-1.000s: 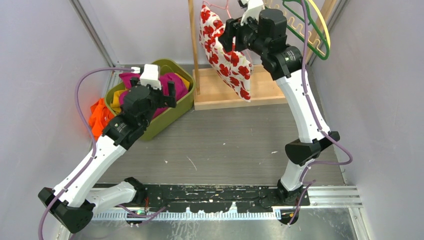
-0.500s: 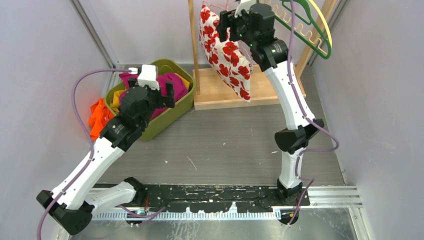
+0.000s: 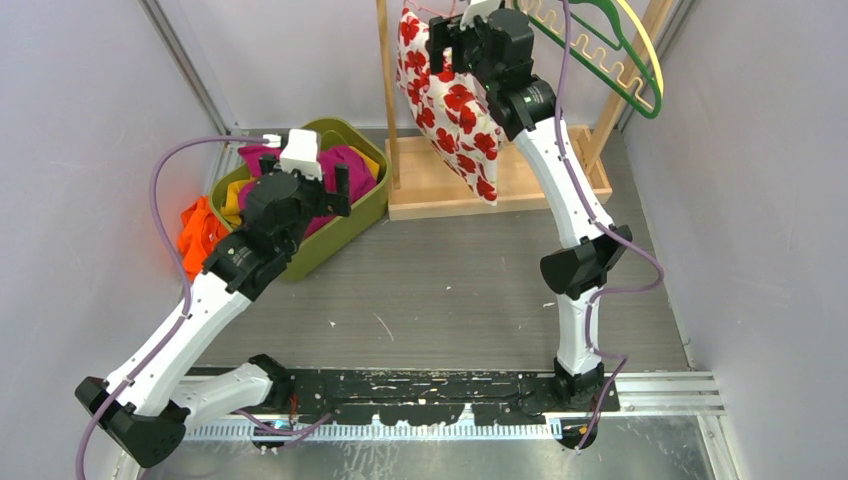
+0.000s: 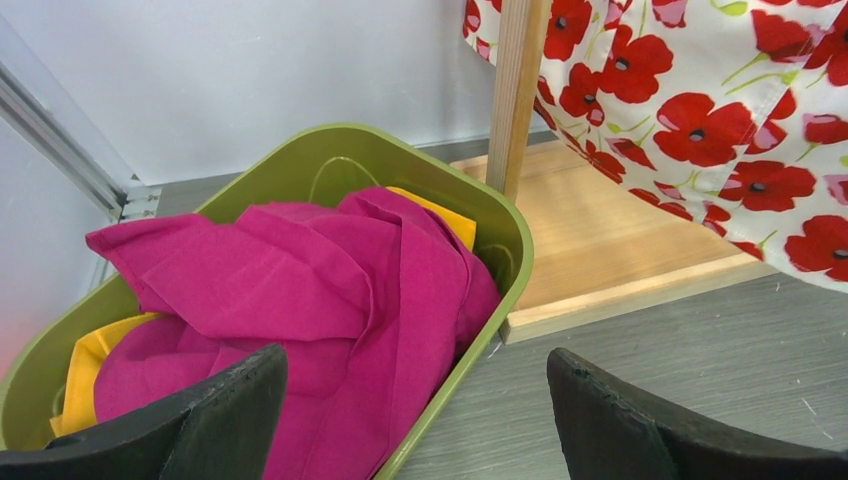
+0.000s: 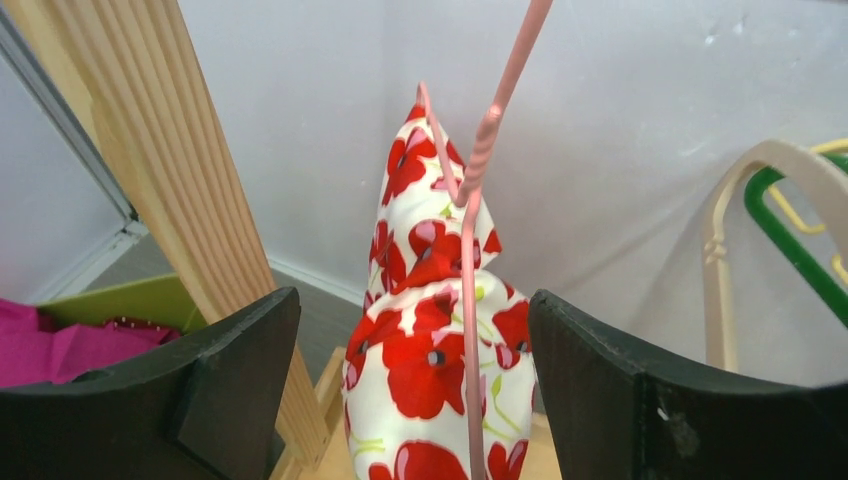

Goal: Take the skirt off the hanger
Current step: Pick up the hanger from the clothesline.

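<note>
The skirt (image 3: pixel 455 110), white with red poppies, hangs from a thin pink hanger (image 5: pixel 478 180) on the wooden rack. In the right wrist view the skirt (image 5: pixel 430 370) and the hanger's wire sit between the wide-apart fingers of my right gripper (image 5: pixel 415 350), which is open; I see no contact. From above, the right gripper (image 3: pixel 447 42) is high at the skirt's top. My left gripper (image 4: pixel 415 400) is open and empty, hovering over the edge of the green bin (image 4: pixel 500 230); in the top view it (image 3: pixel 325 190) is above that bin (image 3: pixel 345 225).
The bin holds magenta cloth (image 4: pixel 300 290) and yellow cloth (image 4: pixel 445 215). Orange cloth (image 3: pixel 198 232) lies left of the bin. The rack has a wooden post (image 3: pixel 387 90) and base (image 3: pixel 500 185). Green and yellow hangers (image 3: pixel 625 60) hang at upper right. Walls close in on both sides.
My right arm has moved further in toward the skirt's top, and its jaws have opened wider. The left arm has not moved.
</note>
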Motion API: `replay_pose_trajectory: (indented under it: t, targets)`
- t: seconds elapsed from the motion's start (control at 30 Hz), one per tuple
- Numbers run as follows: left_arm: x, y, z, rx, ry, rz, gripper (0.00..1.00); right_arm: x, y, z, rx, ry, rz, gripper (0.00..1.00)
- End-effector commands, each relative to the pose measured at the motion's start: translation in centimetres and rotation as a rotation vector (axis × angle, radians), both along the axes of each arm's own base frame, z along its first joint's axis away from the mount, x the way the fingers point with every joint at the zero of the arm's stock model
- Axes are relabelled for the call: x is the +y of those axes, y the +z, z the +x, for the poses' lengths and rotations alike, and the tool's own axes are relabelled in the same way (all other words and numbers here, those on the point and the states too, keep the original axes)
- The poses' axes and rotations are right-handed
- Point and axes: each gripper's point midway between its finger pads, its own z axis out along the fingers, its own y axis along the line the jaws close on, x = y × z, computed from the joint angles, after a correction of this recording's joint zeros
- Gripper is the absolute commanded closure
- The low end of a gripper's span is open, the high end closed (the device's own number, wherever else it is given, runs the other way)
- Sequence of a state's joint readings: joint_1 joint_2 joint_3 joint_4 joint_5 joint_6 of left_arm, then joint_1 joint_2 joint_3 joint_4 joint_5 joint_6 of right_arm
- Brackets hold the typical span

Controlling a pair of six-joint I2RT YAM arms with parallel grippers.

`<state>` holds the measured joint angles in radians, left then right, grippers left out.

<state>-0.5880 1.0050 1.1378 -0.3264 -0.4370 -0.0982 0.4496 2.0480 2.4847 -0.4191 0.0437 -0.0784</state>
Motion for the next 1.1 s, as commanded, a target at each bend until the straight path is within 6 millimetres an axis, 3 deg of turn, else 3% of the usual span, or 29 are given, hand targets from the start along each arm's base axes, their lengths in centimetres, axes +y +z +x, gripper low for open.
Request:
replay_pose_trajectory:
  t: [0.0, 0.1, 0.23, 0.3, 0.4, 0.5, 0.53, 0.77, 1.07]
  targets:
    - [-0.1, 1.3, 0.5, -0.044, 0.006, -0.005, 0.01, -0.5, 4.2, 0.4, -0.158, -0.035, 0.046, 0.13]
    - [-0.2, 1.1, 0.6, -0.04, 0.002, -0.004, 0.01, -0.5, 4.6, 1.2, -0.186, -0.054, 0.065, 0.14]
    - [-0.1, 0.9, 0.5, -0.036, 0.004, -0.001, 0.01, -0.4, 3.4, 2.8, -0.177, -0.085, 0.059, 0.17]
    - [0.0, 0.7, 0.5, -0.035, 0.007, 0.001, 0.01, -0.3, 2.3, 3.5, -0.167, -0.097, 0.055, 0.22]
    - [0.2, 0.6, 0.4, -0.033, 0.015, 0.005, 0.01, -0.2, 0.8, 4.2, -0.143, -0.112, 0.052, 0.5]
    - [0.2, 0.4, 0.5, -0.027, 0.016, 0.01, 0.01, -0.6, 0.2, 4.3, -0.138, -0.136, 0.062, 0.95]
    - [0.2, 0.4, 0.5, -0.028, 0.016, 0.009, 0.01, -0.7, 0.2, 4.1, -0.143, -0.137, 0.065, 0.99]
    - [0.2, 0.2, 0.4, -0.031, 0.02, -0.001, 0.01, -1.5, 2.5, 2.3, -0.202, -0.132, 0.098, 1.0]
    - [0.6, 0.9, 0.0, -0.053, 0.022, -0.018, 0.0, -3.3, 11.2, -3.3, -0.364, -0.109, 0.214, 1.0]
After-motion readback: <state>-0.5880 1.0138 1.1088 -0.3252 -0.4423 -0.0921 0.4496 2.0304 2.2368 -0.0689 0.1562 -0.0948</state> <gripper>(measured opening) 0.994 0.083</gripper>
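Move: Hanging about 6 cm ahead of the right hand and roughly 2 cm lower, almost in line with it, is the pink hanger. The poppy skirt hangs from it, its middle some 7 cm ahead, 3 cm left and 18 cm down. Near hand height, the wooden post stands about 14 cm left and 8 ahead, the cream hanger about 12 cm right and 7 ahead. From the left hand the pink hanger is roughly 26 cm forward, 26 right and 10 up. Reaching forward about 5 cm, the right hand rises slightly, then dips to about 3 cm below its start, bringing the pink hanger's near arm between its open fingers. They close there, just below the twisted neck, pinching the arm. Keeping that pinch, the hand draws back some 2 cm and up about 1, its tips now slightly higher and turned a little clockwise. ##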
